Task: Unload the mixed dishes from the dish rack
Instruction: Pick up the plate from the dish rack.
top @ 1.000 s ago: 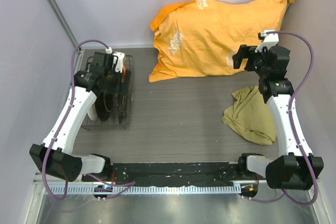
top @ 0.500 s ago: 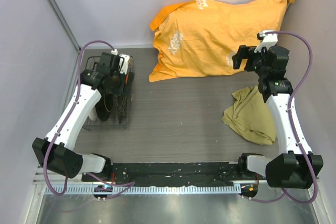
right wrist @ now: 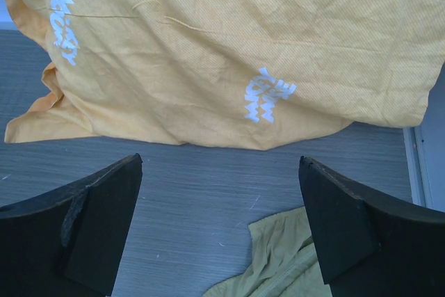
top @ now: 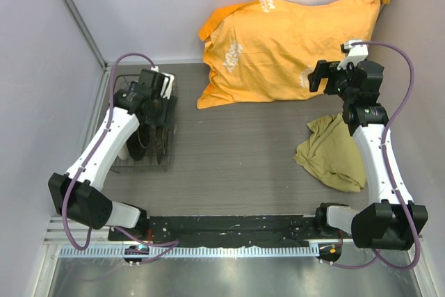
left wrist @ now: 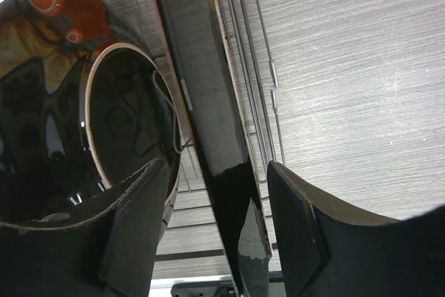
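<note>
The dark wire dish rack [top: 169,154] stands at the table's left side. Dishes stand on edge in it: dark plates [top: 161,140] and a white dish [top: 124,147]. My left gripper [top: 149,100] is down in the rack. In the left wrist view it [left wrist: 217,166] is open, with one finger on each side of a dark-rimmed plate [left wrist: 205,102] standing on edge, and gaps show on both sides. A glossy dark round dish with a cream rim and orange marks [left wrist: 104,123] stands left of it. My right gripper [top: 314,76] is open and empty, held high at the right [right wrist: 221,165].
A large orange cloth with white print [top: 285,39] lies at the back, also in the right wrist view [right wrist: 243,33]. A crumpled olive cloth [top: 332,152] lies by the right arm [right wrist: 278,262]. Rack wires [left wrist: 259,67] run beside the plate. Grey walls stand close on both sides.
My left arm has shifted a little lower over the rack, bringing the gripper around the plate. The right arm has not moved.
</note>
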`<state>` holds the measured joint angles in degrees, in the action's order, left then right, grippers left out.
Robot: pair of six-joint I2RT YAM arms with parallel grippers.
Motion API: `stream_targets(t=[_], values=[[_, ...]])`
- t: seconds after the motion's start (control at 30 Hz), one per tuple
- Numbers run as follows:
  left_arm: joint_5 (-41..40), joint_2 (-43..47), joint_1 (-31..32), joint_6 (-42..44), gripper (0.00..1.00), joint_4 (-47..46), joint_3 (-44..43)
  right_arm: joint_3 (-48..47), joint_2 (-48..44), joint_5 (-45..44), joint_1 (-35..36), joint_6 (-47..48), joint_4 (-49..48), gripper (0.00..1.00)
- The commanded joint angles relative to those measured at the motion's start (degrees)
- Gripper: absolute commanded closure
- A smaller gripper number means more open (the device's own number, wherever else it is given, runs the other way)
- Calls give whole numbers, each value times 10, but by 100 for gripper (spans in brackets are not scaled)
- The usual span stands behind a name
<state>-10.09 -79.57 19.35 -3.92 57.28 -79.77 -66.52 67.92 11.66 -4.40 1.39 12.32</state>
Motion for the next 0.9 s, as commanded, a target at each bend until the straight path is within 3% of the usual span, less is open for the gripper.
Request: stream_targets(t=[0.0, 0.6, 0.73, 0.87], values=[[-12, -2, 8, 3, 38, -9, -1, -1, 0, 9, -4, 5, -23, 0], [-6, -11, 16, 6, 55, -22, 10, 1, 0, 14, -7, 6, -23, 0], [-13, -11, 17, 8, 68, -24, 12, 1, 2, 17, -6, 7, -23, 0], [-13, -9, 17, 8, 75, -25, 8, 2, 2, 20, -8, 7, -24, 0]])
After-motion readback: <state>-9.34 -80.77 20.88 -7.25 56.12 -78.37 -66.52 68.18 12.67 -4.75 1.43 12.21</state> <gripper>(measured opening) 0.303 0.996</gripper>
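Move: Almost beneath the left hand stands the plate, on edge between the open fingers, its middle about 4 cm back, 1 cm to the right and some 8 cm below. The dark bowl is roughly 6 cm to the hand's left and 4 cm back, with the white plate beyond it, about 12 cm left and 5 cm back; the orange mug lies around 6 cm ahead and 1 cm left, all lower than the hand. From the right hand the plate is some 51 cm left, 13 cm back and 19 cm lower. Closing on the plate's upper rim, the left hand's fingers go from well open to pinching it between the pads, the grip effort rising at the last. Meanwhile the hand eases down over the rim and shifts right, each a little over 1 cm, most of the sideways part coming late as the pads meet the plate; the wrist hardly turns. ##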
